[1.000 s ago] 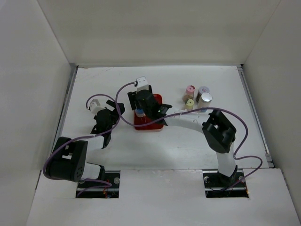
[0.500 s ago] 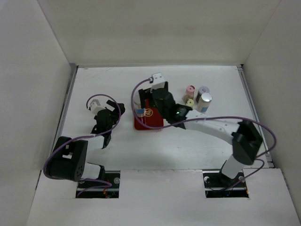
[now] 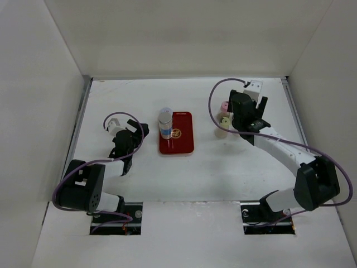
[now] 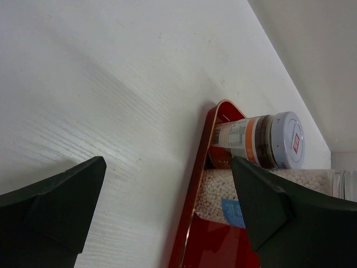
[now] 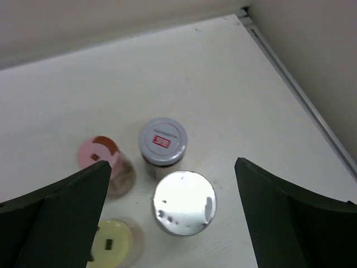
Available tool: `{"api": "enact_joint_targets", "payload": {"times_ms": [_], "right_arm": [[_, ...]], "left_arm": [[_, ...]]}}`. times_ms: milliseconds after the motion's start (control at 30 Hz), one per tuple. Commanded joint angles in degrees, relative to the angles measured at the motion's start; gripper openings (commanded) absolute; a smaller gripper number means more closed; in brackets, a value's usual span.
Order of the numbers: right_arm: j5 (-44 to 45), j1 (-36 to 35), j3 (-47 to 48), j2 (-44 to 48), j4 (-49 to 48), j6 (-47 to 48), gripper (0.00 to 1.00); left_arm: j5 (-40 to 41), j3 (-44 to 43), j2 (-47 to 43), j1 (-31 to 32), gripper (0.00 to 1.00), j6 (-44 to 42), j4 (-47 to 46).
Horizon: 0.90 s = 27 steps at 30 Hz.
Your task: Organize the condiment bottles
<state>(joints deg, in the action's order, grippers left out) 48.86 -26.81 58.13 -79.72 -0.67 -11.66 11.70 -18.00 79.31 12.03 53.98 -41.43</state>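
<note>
A tall bottle with a blue label (image 3: pixel 164 123) stands upright at the left edge of the red tray (image 3: pixel 181 139); in the left wrist view it (image 4: pixel 245 195) shows white beads inside. At the back right stands a cluster of jars: a silver cap (image 5: pixel 184 202), a lavender cap (image 5: pixel 162 139), a pink cap (image 5: pixel 97 156) and a pale yellow cap (image 5: pixel 114 243). My right gripper (image 5: pixel 173 215) hangs open above the cluster, its jaws either side of the silver-capped jar, holding nothing. My left gripper (image 4: pixel 167 178) stands open and empty, low on the table left of the tray.
White walls close in the table on three sides, and a metal rail (image 5: pixel 301 95) runs along the right edge near the jars. In the top view my right arm (image 3: pixel 279 148) covers part of the cluster; the pink jar (image 3: pixel 224 106) and yellow jar (image 3: pixel 224 124) show beside it.
My right arm has swung from the tray over to the jar cluster on the right, opening its jaws and leaving the blue-label bottle standing on the tray. The left arm has stayed put.
</note>
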Motion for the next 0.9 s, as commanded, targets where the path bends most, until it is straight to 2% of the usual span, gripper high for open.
{"api": "enact_joint_targets", "payload": {"times_ms": [0, 333, 467, 533, 667, 767, 867], "right_arm": [[-1.6, 2.2, -1.0, -1.3, 2.7, -1.6, 1.0], [-11.6, 7.1, -3.5, -4.6, 1.8, -7.9, 1.0], [-15.7, 8.6, -4.7, -5.6, -2.8, -8.6, 0.87], [-16.6, 8.7, -4.8, -5.4, -3.6, -9.2, 0.73], [-16.2, 8.6, -5.6, -0.9, -3.0, -11.0, 0.5], [-10.0, 8.2, -6.7, 6.8, -3.1, -10.4, 0.47], [-4.8, 4.0, -6.4, 14.1, -4.2, -6.4, 0.47]], "left_arm": [[-0.7, -1.1, 0.1, 0.1, 1.0, 0.5, -2.9], [-1.7, -1.5, 1.3, 0.1, 1.0, 1.0, -2.9], [-1.9, -1.5, 1.4, 0.1, 1.0, 1.1, -2.9], [-1.9, -1.5, 1.4, 0.1, 1.0, 1.1, -2.9], [-2.1, -1.6, 1.6, 0.1, 1.0, 1.4, -2.9], [-2.4, -1.6, 1.8, 0.1, 1.0, 1.6, -3.0], [-2.5, -1.6, 2.0, 0.1, 1.0, 1.7, -3.2]]}}
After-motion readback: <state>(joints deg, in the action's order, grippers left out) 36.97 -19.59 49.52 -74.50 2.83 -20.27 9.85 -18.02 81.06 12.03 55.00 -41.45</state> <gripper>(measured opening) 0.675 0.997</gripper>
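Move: The silver-capped bottle stands almost under the open right hand, about 1 cm ahead and 2 cm to its right, its middle roughly 14 cm below. The grey-lidded jar is about 7 cm beyond that bottle and 1 cm to its left, the pink-capped bottle 7 cm beyond and 7 left, the yellow-capped bottle level with it and 8 left. From the left hand, the silver-capped bottle is some 50 cm to the right, about 3 ahead, near hand height. The right hand drops about 9 cm with open fingers, easing some 2 cm to its right and tipping and rolling by roughly 10 degrees, to come around the upper part of the silver-capped bottle, and there the fingers close on it near the cap. Still gripping, the hand then rises nearly 4 cm and draws back about 3 cm towards the base. ##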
